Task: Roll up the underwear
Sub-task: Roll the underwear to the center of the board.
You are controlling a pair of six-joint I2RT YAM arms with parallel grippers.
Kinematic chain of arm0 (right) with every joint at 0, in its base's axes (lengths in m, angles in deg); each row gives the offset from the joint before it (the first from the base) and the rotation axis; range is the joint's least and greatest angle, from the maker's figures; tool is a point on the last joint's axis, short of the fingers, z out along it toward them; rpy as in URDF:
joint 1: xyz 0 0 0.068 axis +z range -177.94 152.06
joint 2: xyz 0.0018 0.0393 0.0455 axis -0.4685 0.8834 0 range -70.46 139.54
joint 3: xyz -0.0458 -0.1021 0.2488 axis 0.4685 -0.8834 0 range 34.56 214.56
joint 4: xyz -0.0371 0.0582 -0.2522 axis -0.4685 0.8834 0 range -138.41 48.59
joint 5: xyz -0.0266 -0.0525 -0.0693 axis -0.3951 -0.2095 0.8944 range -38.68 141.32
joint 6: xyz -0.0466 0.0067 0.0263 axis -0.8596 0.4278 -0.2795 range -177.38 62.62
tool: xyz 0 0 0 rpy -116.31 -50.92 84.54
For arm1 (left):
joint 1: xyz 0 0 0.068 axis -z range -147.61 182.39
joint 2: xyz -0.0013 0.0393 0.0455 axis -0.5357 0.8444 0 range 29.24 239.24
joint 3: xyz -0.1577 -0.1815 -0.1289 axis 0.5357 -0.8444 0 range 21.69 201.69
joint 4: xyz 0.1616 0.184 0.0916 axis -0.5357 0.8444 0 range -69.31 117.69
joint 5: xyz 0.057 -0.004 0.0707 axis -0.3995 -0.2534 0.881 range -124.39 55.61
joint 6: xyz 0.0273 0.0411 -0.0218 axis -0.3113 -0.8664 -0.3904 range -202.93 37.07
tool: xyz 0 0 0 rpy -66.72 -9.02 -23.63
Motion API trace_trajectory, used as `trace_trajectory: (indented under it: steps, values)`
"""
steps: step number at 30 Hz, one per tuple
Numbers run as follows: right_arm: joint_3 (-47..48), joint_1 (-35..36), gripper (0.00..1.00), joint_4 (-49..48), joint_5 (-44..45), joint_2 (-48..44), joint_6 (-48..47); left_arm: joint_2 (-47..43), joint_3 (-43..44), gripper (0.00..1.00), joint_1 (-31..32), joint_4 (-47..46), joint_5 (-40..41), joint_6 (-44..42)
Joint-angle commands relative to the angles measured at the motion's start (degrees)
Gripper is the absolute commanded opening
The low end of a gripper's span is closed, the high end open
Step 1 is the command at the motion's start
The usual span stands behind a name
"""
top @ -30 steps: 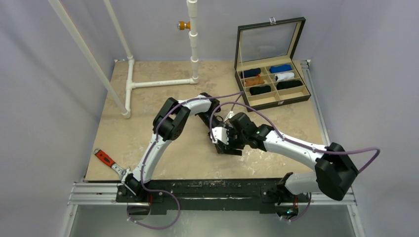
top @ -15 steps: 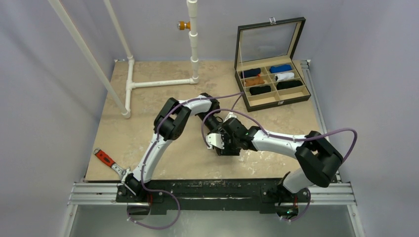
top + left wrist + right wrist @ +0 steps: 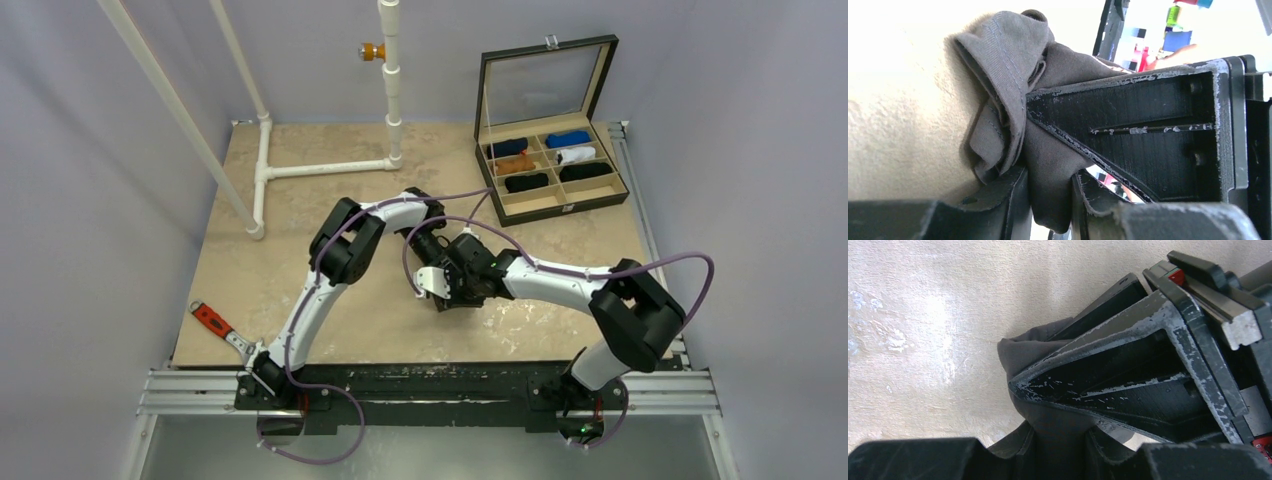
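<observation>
The underwear point(image 3: 1008, 75) is a bunched charcoal-grey bundle lying on the table. In the left wrist view a fold of it is pinched between my left gripper's point(image 3: 1050, 197) jaws. In the right wrist view the same dark underwear point(image 3: 1023, 352) runs down into my right gripper point(image 3: 1060, 442), whose jaws are closed on it. The two grippers meet tip to tip at mid-table, left gripper point(image 3: 436, 255) from the far side and right gripper point(image 3: 443, 292) from the near right. From above they hide nearly all of the bundle.
An open compartment box point(image 3: 565, 208) with navy, blue, orange, white and black rolls stands at the back right, lid point(image 3: 545, 85) upright. A white pipe frame point(image 3: 320, 168) crosses the back left. A red-handled tool point(image 3: 212, 320) lies at the near left edge.
My right arm has lowered its gripper toward the table, and its jaws have closed onto the fabric. The left arm has stayed put with its hold on the bundle.
</observation>
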State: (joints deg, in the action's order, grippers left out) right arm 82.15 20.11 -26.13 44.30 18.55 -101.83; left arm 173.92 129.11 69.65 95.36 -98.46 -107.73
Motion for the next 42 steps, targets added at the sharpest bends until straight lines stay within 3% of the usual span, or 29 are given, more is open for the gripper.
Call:
trace_trajectory:
  steps: [1, 17, 27, 33, 42]
  values:
    - [-1.4, 0.5, 0.00, 4.4, -4.7, 4.2, 2.1, -4.1, -2.9, 0.29, -0.5, -7.5, 10.7, 1.5]
    - [-0.7, 0.5, 0.00, 7.9, -6.2, 3.3, 6.0, -11.6, -5.6, 0.56, -7.0, -9.1, 15.4, 4.3]
    - [-0.1, 0.5, 0.00, 8.7, -6.2, 3.6, 7.7, -17.0, -8.1, 0.60, -12.3, -13.1, 16.0, 9.5]
    - [3.2, -0.5, 0.00, 11.6, -9.3, 5.7, 7.8, -26.2, -14.6, 0.60, -17.6, -18.8, 17.9, 15.0]
    - [16.2, -10.1, 0.00, 23.8, -22.3, 15.6, 1.3, -47.2, -32.5, 0.60, -22.8, -30.5, 25.5, 17.6]
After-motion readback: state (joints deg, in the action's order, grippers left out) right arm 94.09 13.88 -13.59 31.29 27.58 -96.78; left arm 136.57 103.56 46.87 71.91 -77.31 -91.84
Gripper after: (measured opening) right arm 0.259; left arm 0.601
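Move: The rolled dark grey underwear is pinched by both grippers just above the board; its middle is about 3 cm to the left hand's right and 1 cm ahead. From the right hand it lies some 2 cm to the left, level fore and aft. Counted from the left hand, the open storage box is roughly 25 cm ahead and 23 cm to the right, and the white pipe joint is about 29 cm ahead and 11 cm left. Open the left gripper to let go of the underwear and draw it away low over the board, left and forward, then lift it about 8 cm, ending some 18 cm off level; turn the wrist counter-clockwise and tip its fingers further down on the way. Keep the right gripper shut on the roll, almost in place, swinging its fingertips about 15 degrees back towards the base at the end. ##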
